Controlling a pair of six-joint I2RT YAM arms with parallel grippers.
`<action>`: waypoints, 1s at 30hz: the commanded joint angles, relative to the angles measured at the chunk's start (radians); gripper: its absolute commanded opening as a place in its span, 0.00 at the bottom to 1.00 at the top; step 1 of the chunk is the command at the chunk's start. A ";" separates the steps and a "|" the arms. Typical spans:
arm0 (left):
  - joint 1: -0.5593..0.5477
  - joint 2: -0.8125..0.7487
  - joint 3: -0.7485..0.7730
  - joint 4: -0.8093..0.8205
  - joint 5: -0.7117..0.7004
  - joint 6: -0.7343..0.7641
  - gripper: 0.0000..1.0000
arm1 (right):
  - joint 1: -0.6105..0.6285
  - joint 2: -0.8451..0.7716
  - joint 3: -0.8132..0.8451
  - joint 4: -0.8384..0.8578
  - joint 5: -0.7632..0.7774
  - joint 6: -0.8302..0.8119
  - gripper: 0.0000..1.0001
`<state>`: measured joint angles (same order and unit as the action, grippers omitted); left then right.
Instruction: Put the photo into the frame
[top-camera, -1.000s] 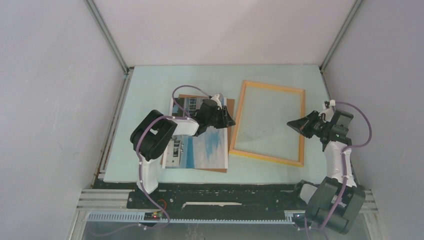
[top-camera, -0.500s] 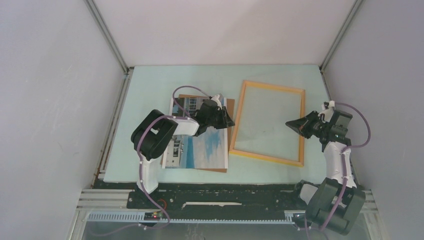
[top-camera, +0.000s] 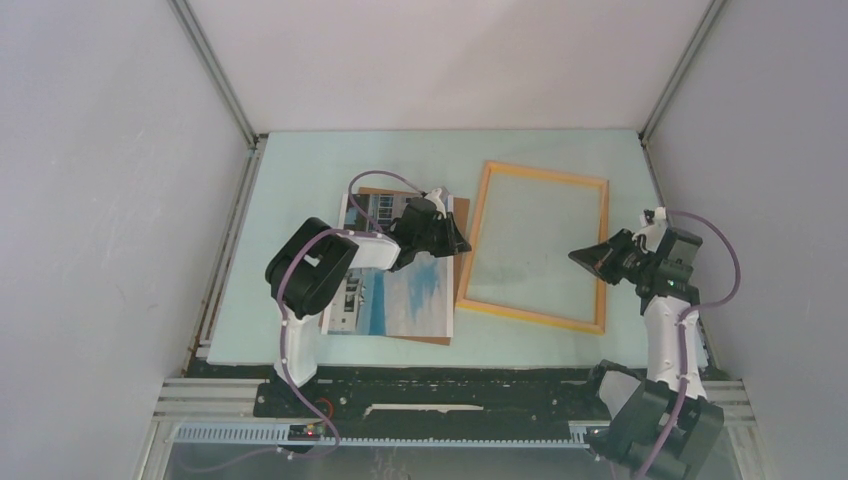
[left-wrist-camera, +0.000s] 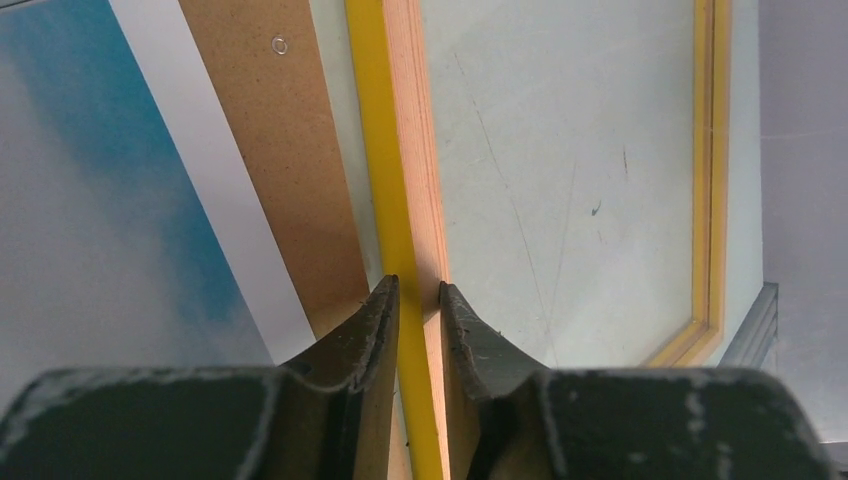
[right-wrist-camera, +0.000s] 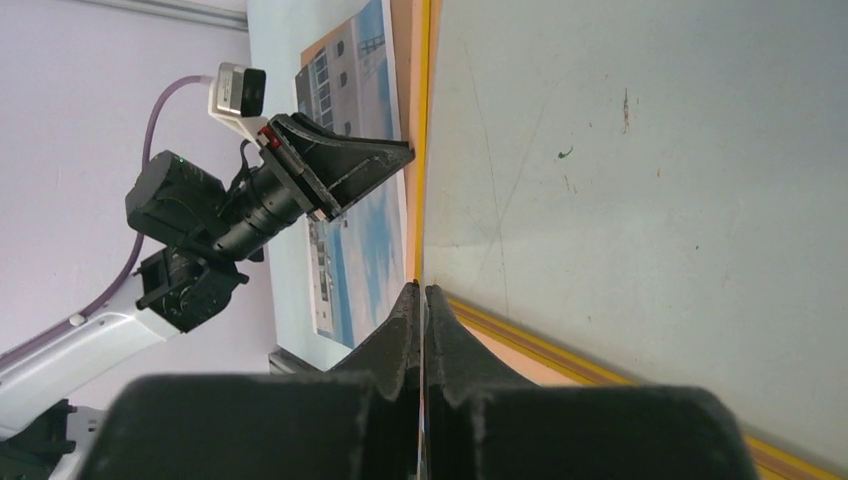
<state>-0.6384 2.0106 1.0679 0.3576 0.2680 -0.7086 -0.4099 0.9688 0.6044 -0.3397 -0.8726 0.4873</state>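
Observation:
The frame (top-camera: 545, 174), yellow-orange wood with a clear pane, lies flat right of centre. The photo (top-camera: 400, 295) of a white building under blue sky lies left of it on a brown backing board (top-camera: 460, 215). My left gripper (top-camera: 462, 247) has its jaws around the frame's left rail (left-wrist-camera: 385, 130), one finger on each side and touching it. In the left wrist view (left-wrist-camera: 418, 290) the photo (left-wrist-camera: 80, 200) sits to the left. My right gripper (top-camera: 573, 258) is shut with nothing in it, over the frame's right half; its tips (right-wrist-camera: 422, 290) point across the pane toward the photo (right-wrist-camera: 340, 270).
The backing board (left-wrist-camera: 270, 150) shows as a brown strip between photo and frame. Grey enclosure walls (top-camera: 120, 200) rise on the left, right and back. The table's pale mat (top-camera: 300, 160) ends at a black rail near the arm bases.
The left jaws have narrowed onto the frame's left rail. My right gripper has moved a little toward the arm bases over the frame. The frame's near left corner shifted slightly.

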 joint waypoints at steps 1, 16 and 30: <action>0.002 0.020 0.043 0.004 0.007 -0.001 0.21 | 0.029 -0.029 -0.012 -0.035 -0.028 -0.043 0.00; 0.002 0.017 0.041 0.006 0.010 -0.002 0.20 | 0.062 -0.019 0.005 0.028 -0.009 -0.041 0.00; 0.002 0.012 0.037 0.014 0.021 -0.002 0.20 | 0.063 0.164 0.186 -0.083 0.110 -0.057 0.45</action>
<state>-0.6380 2.0106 1.0679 0.3614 0.2771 -0.7090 -0.3527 1.1015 0.7124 -0.4164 -0.7864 0.4412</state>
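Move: My right hand, shut on what looks like a clear film, hangs over the frame; the frame's middle lies about 9 cm ahead, 4 cm to its left and 14 cm below. The frame's near bar is some 7 cm back and straight below that hand, and the photo's middle is roughly 35 cm left and 6 cm ahead. My left hand is on the frame's left bar, which is right at its fingertips. My right hand eases back-left and up over the pane by about 1 cm, then turns round: it sinks some 2 cm, pushes forward about 2 cm while drifting right, and tips slightly downward as its shut fingers open to nearly half, releasing their grip on the clear film. My left hand stays still, its fingertips settling the last bit onto the frame's left bar to keep it held. ##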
